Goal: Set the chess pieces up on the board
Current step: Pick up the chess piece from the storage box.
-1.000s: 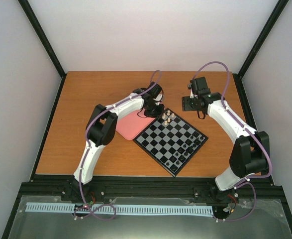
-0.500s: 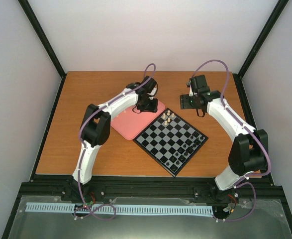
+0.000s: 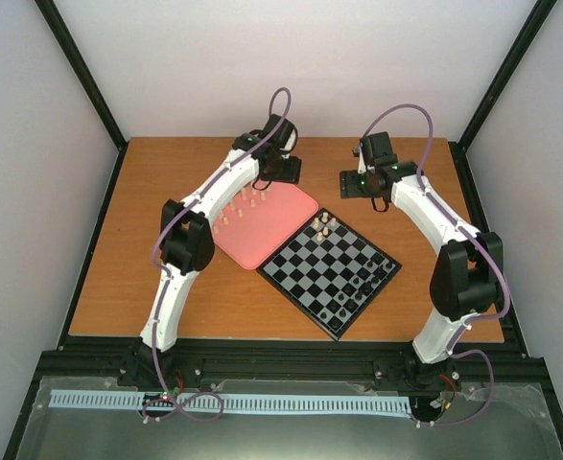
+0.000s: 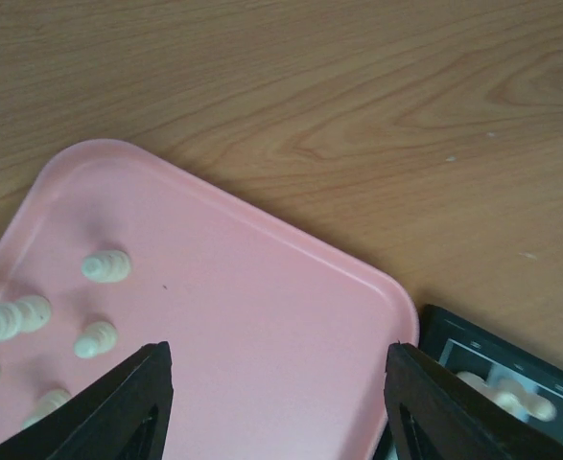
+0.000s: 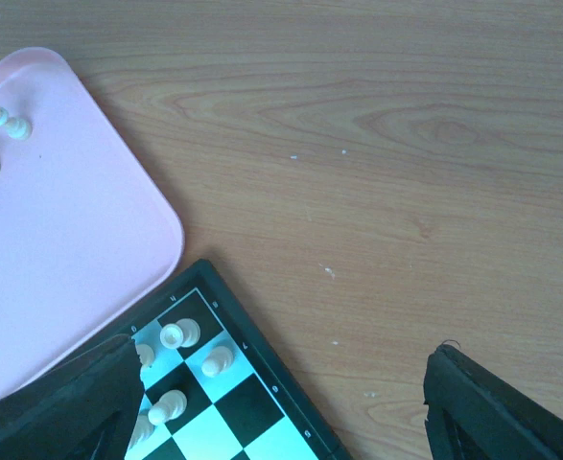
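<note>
The board (image 3: 329, 273) lies as a diamond at mid-table, with a few cream chess pieces (image 3: 324, 226) on its far corner. Several more cream pieces (image 3: 243, 205) stand on the pink tray (image 3: 271, 235) to its left. My left gripper (image 3: 283, 175) hovers over the tray's far edge. In the left wrist view it (image 4: 279, 383) is open over bare pink tray (image 4: 262, 316), with cream pieces (image 4: 105, 265) off to the left. My right gripper (image 3: 351, 183) hangs beyond the board's far corner. It (image 5: 281, 383) is open above wood, with the board's cream pieces (image 5: 178, 334) by its left finger (image 5: 60, 422).
Small black pieces (image 3: 360, 286) stand on the board's near-right side. Bare wooden table (image 3: 156, 278) surrounds the tray and board. Black frame posts and white walls close in the sides and back.
My left gripper has opened and drawn back from the board's far corner to the tray's far edge. The right gripper has shifted slightly left and farther back, opening a little wider.
</note>
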`<state>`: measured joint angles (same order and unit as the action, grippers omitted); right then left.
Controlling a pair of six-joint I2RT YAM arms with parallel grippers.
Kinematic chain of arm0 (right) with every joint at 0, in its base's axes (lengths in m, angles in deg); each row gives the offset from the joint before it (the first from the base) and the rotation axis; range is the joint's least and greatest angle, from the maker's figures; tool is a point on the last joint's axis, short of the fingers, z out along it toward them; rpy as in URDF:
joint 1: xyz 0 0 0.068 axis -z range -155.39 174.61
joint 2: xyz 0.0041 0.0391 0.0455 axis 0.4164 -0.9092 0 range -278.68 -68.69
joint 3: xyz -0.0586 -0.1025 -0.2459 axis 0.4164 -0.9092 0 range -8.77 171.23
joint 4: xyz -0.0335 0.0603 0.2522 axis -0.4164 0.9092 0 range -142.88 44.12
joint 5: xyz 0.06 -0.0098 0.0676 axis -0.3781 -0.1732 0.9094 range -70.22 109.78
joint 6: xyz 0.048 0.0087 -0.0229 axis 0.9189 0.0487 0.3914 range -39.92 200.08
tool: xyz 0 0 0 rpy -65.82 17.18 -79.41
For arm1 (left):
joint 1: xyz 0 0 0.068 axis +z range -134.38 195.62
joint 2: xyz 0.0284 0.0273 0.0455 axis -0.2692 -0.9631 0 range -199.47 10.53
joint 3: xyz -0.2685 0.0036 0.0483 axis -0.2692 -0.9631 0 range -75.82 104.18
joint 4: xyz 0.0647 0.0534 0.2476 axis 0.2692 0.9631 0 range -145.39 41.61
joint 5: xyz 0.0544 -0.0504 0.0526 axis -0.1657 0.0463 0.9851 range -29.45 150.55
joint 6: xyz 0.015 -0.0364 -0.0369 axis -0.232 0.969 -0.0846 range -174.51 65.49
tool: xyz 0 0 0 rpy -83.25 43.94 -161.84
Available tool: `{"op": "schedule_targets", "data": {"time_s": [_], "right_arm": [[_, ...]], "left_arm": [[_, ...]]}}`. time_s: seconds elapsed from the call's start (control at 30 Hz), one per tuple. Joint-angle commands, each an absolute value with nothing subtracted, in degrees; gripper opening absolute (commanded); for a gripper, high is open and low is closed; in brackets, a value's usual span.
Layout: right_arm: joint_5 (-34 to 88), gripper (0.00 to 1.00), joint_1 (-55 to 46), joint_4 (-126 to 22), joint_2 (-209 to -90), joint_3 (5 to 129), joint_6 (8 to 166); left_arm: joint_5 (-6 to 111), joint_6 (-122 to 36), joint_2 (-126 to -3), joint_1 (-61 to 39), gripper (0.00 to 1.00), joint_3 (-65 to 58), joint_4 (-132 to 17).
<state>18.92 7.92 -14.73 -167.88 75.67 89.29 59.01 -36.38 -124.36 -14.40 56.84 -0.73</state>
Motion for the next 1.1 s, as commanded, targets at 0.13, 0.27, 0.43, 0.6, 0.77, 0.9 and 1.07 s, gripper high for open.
{"op": "schedule_targets", "data": {"time_s": [0.13, 0.27, 0.43, 0.6, 0.77, 0.9, 1.07], "right_arm": [[19.85, 0.8, 8.39, -13.43, -170.64, 79.43, 88.04], [20.24, 0.8, 8.35, -13.55, -171.44, 79.94, 87.65], [20.72, 0.8, 8.35, -13.67, -172.44, 80.1, 87.55], [20.81, 0.8, 8.37, -13.63, -173.46, 80.59, 87.55], [20.28, 0.8, 8.4, -13.09, -174.51, 82.08, 87.27], [20.13, 0.8, 8.36, -12.72, -175.18, 82.91, 87.29], [20.24, 0.8, 8.35, -12.62, -175.77, 83.29, 87.38]], "left_arm": [[63.52, -40.37, -130.76, -11.72, 0.63, 61.8, 1.93], [65.59, -42.26, -131.54, -11.46, 0.63, 61.94, 0.38], [68.04, -43.37, -131.85, -11.38, 0.63, 62.36, -0.92], [69.07, -44.5, -133.35, -11.15, 0.64, 63.56, -1.26], [69.0, -44.57, -135.36, -10.55, 0.64, 65.29, -1.03], [69.01, -44.58, -136.21, -10.03, 0.64, 66.16, -0.99], [68.81, -44.36, -136.62, -9.21, 0.64, 66.2, -0.92]]}}
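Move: The white piece nearest the pink tray's far corner stands about 4 cm ahead of the left hand, 5 cm to its left and 12 cm below. A second white piece is about 1 cm ahead and 7 cm left of that hand, a third 3 cm ahead and 9 cm left. The piece just set on the chessboard is some 10 cm back and 7 cm right. From the right hand, the corner piece lies roughly 10 cm ahead, 21 cm left, 15 cm below. Towards the white piece nearest the tray's far corner, the open left hand drops about 7 cm while going left and forward some 5 cm each: first down and leftward, then nearly level forward, then down again. The wrist rolls about 10 degrees, left side up, bringing the fingers more upright; they stay apart and end above the piece. The empty right hand drifts a couple of centimetres forward and slightly down. ##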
